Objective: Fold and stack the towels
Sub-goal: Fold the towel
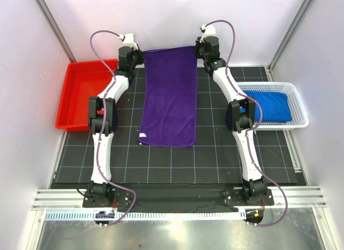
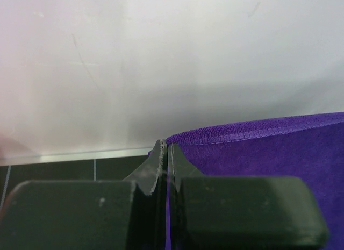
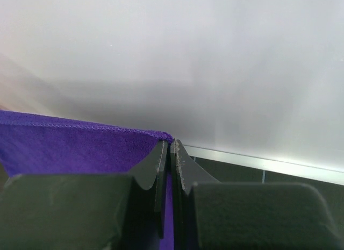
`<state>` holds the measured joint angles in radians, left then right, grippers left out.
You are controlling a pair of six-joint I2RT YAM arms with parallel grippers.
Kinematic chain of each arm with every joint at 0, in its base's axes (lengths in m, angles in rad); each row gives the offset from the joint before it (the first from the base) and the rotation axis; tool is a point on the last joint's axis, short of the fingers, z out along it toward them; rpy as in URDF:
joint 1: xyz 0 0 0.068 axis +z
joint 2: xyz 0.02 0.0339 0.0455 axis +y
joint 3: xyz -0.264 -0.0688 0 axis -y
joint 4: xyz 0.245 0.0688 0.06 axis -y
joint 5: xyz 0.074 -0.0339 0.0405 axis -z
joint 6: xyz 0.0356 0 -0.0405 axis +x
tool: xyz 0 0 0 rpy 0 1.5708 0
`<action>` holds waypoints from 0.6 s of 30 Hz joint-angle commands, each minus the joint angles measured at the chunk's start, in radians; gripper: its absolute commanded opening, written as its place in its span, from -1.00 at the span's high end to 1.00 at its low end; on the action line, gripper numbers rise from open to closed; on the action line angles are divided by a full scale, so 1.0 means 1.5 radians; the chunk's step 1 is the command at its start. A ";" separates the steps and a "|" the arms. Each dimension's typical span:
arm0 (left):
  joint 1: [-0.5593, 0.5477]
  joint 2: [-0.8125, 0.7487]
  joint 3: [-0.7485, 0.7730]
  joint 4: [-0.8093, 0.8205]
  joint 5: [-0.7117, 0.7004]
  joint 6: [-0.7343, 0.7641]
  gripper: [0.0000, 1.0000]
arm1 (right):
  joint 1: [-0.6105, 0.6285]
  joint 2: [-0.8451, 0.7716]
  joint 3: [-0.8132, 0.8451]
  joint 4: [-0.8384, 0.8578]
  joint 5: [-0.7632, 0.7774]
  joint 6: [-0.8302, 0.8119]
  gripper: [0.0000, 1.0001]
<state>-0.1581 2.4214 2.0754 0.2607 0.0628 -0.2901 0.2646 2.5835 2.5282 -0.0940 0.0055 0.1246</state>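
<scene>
A deep purple towel (image 1: 170, 97) lies stretched lengthwise down the middle of the black mat, its far edge lifted between both grippers. My left gripper (image 1: 141, 54) is shut on the far left corner; in the left wrist view the purple towel (image 2: 269, 153) runs off to the right of the closed left gripper (image 2: 165, 145). My right gripper (image 1: 199, 50) is shut on the far right corner, with the purple towel (image 3: 75, 145) spreading left of the right gripper (image 3: 169, 143). A royal blue towel (image 1: 272, 106) lies folded in the white basket.
A red tray (image 1: 72, 102) stands at the left edge of the mat. A white mesh basket (image 1: 298, 102) sits at the right edge. White walls close in the back and sides. The gridded black mat (image 1: 172, 164) extends toward the arm bases.
</scene>
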 commanded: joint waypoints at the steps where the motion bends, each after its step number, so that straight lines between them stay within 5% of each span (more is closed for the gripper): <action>1: 0.025 0.005 0.043 0.062 -0.033 -0.006 1.00 | -0.012 -0.003 0.020 0.048 0.035 -0.017 0.98; 7: 0.031 -0.021 0.014 0.052 -0.002 -0.038 1.00 | -0.012 -0.048 -0.062 0.059 0.020 0.001 0.98; 18: 0.033 -0.166 -0.236 0.120 0.038 -0.114 1.00 | -0.006 -0.196 -0.300 0.059 -0.029 0.054 0.98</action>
<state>-0.1398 2.3188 1.7908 0.3271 0.1287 -0.4221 0.2661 2.4573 2.1258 -0.0551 -0.0475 0.1833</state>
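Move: Both grippers hold the far corners of the stretched purple towel. From the left gripper, the towel's near left corner, with the white label, lies about 41 cm back, 1 cm right and 19 cm below; the red bin is some 27 cm left, 18 cm back and 16 cm below. From the right gripper, the near right corner is roughly 43 cm back, 2 cm left and 20 cm below; the white basket is about 34 cm right, 20 cm back and 17 cm below. Keep both far corners pinched and bring the towel's far edge down towards the table, then draw it back towards the near edge as it sinks. Drop the right gripper almost 10 cm, tipping its fingers down some 15 degrees; let the left rise about a centimetre first, then come down to about 5 cm below its start. Take both back around 4 cm. ##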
